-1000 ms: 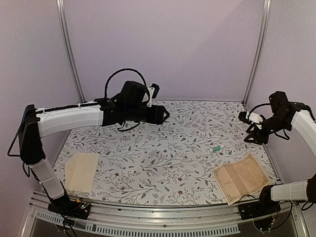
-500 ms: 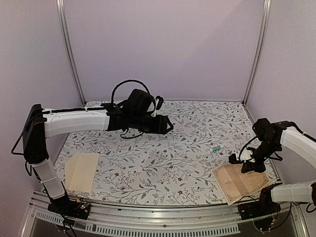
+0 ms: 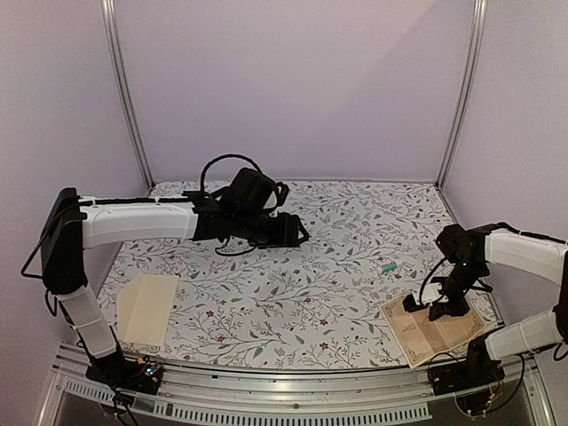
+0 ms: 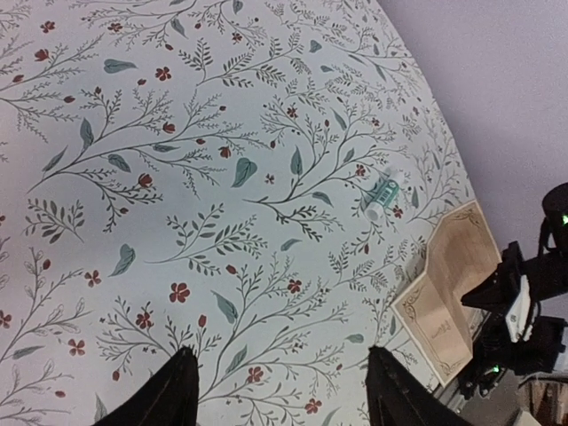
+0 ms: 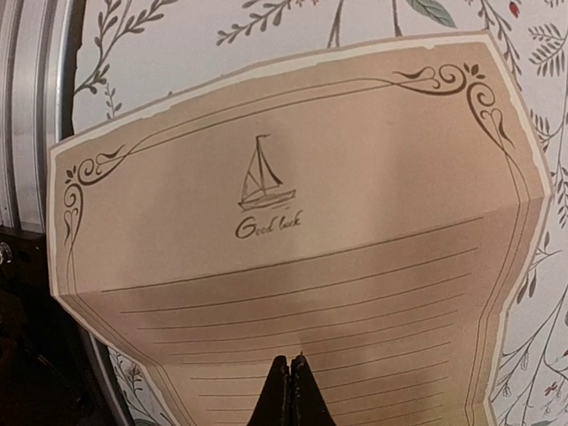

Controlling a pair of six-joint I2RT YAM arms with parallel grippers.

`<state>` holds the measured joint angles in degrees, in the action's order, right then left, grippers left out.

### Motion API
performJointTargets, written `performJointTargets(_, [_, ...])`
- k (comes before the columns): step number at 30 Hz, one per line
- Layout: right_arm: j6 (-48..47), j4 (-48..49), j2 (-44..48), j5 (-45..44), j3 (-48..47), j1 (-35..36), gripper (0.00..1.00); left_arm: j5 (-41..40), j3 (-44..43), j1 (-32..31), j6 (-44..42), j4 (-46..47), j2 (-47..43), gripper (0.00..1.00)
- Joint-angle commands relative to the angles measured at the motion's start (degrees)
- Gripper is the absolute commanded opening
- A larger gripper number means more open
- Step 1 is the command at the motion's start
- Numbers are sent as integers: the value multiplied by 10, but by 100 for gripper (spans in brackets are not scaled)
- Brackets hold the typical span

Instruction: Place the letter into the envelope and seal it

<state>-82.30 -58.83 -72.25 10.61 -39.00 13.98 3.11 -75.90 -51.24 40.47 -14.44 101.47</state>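
Note:
The letter, a tan sheet with an ornate dark border, a sailboat drawing and ruled lines, lies creased at the front right corner of the table. It also shows in the left wrist view. My right gripper is down over the letter, and its fingertips are shut together at the ruled lines with nothing seen between them. The plain cream envelope lies flat at the front left, far from both grippers. My left gripper hovers open over the middle of the table, holding nothing.
A small green object lies on the floral tablecloth just behind the letter, also seen from the left wrist. A metal rail runs along the front edge. Purple walls and upright posts enclose the table.
My right arm came down from high on the right onto the letter, and its gripper closed. The left arm shifted slightly right and lower, still open.

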Motion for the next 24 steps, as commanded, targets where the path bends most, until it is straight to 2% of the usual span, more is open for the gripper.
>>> performJointTargets(1, [-26, 31, -22, -10, 18, 31, 0, -6, 18, -9, 19, -7, -25, 64])
performJointTargets(8, [-31, 70, -72, -8, 19, 93, 0, -30, 43, -10, 32, -21, -54, 64])
performJointTargets(15, [-2, 99, -171, 34, -54, 172, 0, -76, 140, -10, 84, 27, -116, 64])
performJointTargets(20, [30, 87, -265, 88, -165, 219, 0, -110, 155, -9, 88, 14, -138, 64])
performJointTargets(24, [88, 59, -348, 168, -308, 236, 0, -142, 138, -8, 82, -6, -143, 65])
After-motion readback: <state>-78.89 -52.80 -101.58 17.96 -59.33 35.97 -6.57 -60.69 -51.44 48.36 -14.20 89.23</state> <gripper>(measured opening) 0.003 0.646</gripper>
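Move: The letter lies creased and flat right under the right hand's shut fingers, its middle about 3 cm below them and perhaps 1 cm to the right. The small green tube is some 12 cm ahead of that hand and 7 cm to its left, down on the table. From the left hand, up over bare table, the letter is roughly 22 cm to the right, 16 cm back and 15 cm below. The right hand, fingers kept shut and pointing down, sinks almost 3 cm onto the letter while easing slightly back and left, then keeps its fingertips on the paper and drags it left at growing speed, about 11 cm with some 4–5 cm forward, the wrist turning nearly 20 degrees counter-clockwise over the whole move. The left hand, empty and open, travels some 7 cm left and slightly back above the table, turning a little counter-clockwise as well. ##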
